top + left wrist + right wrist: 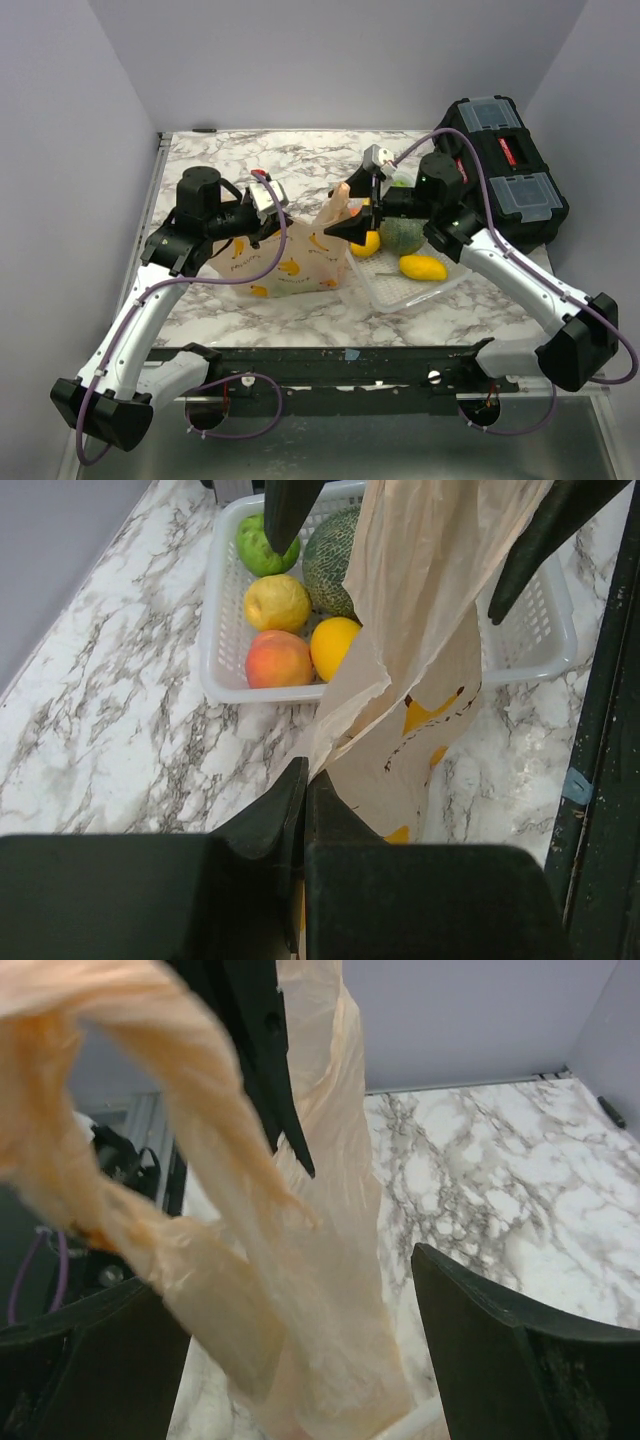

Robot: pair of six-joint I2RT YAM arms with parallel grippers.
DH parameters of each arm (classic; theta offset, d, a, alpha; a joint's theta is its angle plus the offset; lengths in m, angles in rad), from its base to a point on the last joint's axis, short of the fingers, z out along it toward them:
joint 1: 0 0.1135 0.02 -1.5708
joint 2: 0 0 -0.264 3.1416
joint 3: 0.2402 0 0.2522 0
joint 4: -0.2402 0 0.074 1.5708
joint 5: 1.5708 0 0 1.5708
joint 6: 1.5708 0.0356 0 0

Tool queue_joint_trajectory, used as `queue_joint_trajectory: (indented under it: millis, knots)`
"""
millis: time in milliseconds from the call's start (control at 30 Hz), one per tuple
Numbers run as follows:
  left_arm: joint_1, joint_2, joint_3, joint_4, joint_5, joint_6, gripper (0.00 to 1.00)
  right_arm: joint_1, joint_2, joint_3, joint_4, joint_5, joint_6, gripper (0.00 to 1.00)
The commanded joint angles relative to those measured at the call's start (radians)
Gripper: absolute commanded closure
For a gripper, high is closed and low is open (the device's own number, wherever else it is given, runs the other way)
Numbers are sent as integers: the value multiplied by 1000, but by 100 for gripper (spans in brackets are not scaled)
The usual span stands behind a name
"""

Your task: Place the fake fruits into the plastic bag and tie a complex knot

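The pale-orange plastic bag (290,262), printed with yellow bananas, lies on the marble table between the arms. My left gripper (303,792) is shut on the bag's (420,670) edge, pinching the thin film. My right gripper (300,1355) stands open, its fingers on either side of a raised handle strip (200,1150) without pinching it. In the top view it (352,226) hovers at the bag's right end. The fake fruits lie in the white basket (222,630): a green one (260,546), a yellow one (277,602), a peach (277,658), an orange (333,647) and a melon (333,565). The knot is out of view.
A mango (422,267) lies in the basket (385,290) right of the bag. A black toolbox (505,170) with clear lid compartments sits at the back right. A black frame rail (340,365) runs along the table's near edge. Grey walls enclose the left, back and right.
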Motion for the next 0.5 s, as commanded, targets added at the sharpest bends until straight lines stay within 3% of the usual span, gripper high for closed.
queue_joint_trajectory:
  millis: [0,200,467]
  knots:
    - [7,-9,-19,34,50,-45,100,10,61,-18,232,-4,215,24]
    - [7,-70,-140,77,-37,-48,100,9,123,-55,327,145,353,97]
    - [-45,-115,-365,129,-109,-15,100,18,195,-125,366,242,460,99]
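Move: The bag's raised handle stands between the right gripper's open fingers, only a couple of centimetres ahead and to the left at about its height. From the right hand, the orange lies some 6 cm ahead, 6 right and 25 down in the basket, the melon 8 ahead, 15 right and 23 down. The shut left gripper has the bag body about 20 cm below, 3 to its left and level fore-and-aft, the handle 9 cm right, 4 ahead and slightly above. Push the open right gripper forward and left about 3 cm into the bag's handle while shutting its fingers to pinch the film, then carry the grip down some 5 cm, rolling the wrist about 20 degrees so its forward side dips. Keep the left gripper shut on its bit of bag and lower it about 6.5 cm towards the bag body, easing slightly back. ##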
